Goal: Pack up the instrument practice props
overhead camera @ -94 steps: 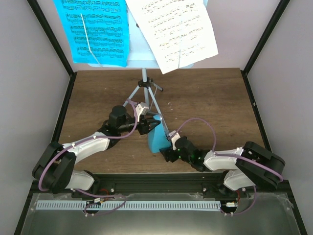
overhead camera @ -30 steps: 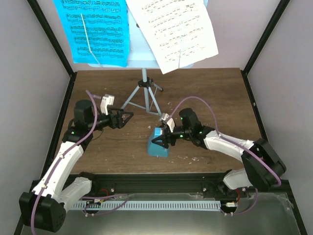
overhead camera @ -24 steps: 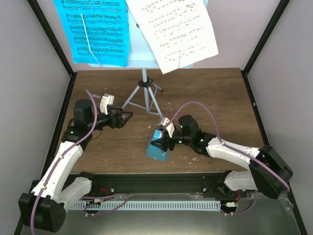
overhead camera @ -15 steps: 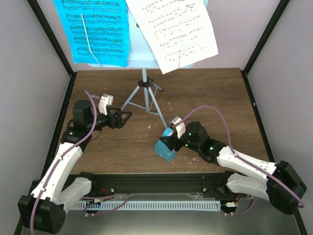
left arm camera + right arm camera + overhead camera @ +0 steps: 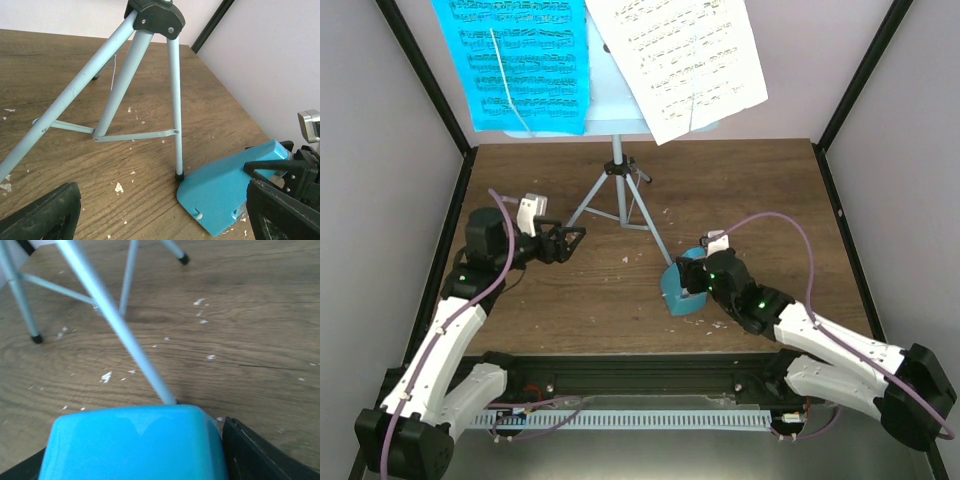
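Note:
The pale blue music stand [image 5: 618, 170] stands on its tripod at the back middle, carrying a cyan music sheet [image 5: 520, 65] and a white one [image 5: 685, 60]. My right gripper [image 5: 696, 280] is shut on the teal metronome [image 5: 680, 288], which is tilted, its flat base [image 5: 225, 192] facing left. It sits right beside the foot of the stand's near right leg [image 5: 178, 174]. In the right wrist view the metronome [image 5: 130, 445] fills the space between my right gripper's [image 5: 135, 462] fingers. My left gripper [image 5: 575, 238] hangs open left of the tripod, nothing between its fingers [image 5: 45, 215].
White crumbs [image 5: 625, 258] lie scattered on the brown table [image 5: 760, 200]. Black frame posts [image 5: 855, 90] and pale walls close in the left, right and back. A black rail and a grey tray [image 5: 620, 440] run along the near edge.
My right gripper closed on the metronome and carried it right, tilting it, up against the tripod's leg. The stand and its sheets shifted slightly right. The left arm rose and moved left, its gripper opening.

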Controlling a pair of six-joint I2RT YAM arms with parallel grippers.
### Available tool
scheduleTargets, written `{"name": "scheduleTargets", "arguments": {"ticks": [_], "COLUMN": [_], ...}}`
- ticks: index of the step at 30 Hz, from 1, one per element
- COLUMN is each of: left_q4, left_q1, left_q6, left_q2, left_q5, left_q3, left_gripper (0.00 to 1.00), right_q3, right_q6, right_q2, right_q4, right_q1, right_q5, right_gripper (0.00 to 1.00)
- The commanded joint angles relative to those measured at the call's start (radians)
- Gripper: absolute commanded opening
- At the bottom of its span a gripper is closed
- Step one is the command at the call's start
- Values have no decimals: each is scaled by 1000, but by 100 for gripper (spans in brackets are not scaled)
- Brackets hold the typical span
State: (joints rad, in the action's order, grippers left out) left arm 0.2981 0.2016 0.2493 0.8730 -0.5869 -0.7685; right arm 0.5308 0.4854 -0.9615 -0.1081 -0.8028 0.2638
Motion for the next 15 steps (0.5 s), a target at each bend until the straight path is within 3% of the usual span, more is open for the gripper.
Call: {"name": "scheduleTargets", "arguments": {"ticks": [1,6,11,15], "left_q4": [2,-75,-238,-256], "left_q1": [-6,-5,-6,-6], "left_q6": [0,91,220,240], "left_q2": [-18,-36,-25,-17], "left_q5": [13,11,-10,-17], "left_q3": [14,71,151,163], "left_gripper": [92,92,91,91], "right_q3": [2,5,-32,-55], "right_q6": [92,133,92,40], "right_q2": [-5,-13,-60,-100], "right_q4": [-242,-246,-89,22], "right_q1": [6,5,69,142], "right_q5": [197,274,294,290], "right_gripper": [62,63,63,62]}}
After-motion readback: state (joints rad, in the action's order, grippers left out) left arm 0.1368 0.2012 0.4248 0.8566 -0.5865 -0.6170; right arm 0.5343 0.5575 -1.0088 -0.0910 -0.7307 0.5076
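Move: The blue metronome is already between my right fingers, its middle about 5 cm below that hand and a couple to the left. The music stand's nearest foot is some 7 cm ahead, 5 cm left and 12 cm below the hand, and the stand's hub about 28 cm ahead and 21 cm left. From my left hand, the metronome lies roughly 28 cm right, 5 cm back and 17 cm lower. Keeping my right fingers' grip near the top of the metronome, I carry it level about 5 cm to the right, away from the music stand's near foot, with the later part also going some 3 cm forward, while the hand swings nearly 20 degrees clockwise. My empty, open left hand sinks about 3 cm and tips slightly down. ##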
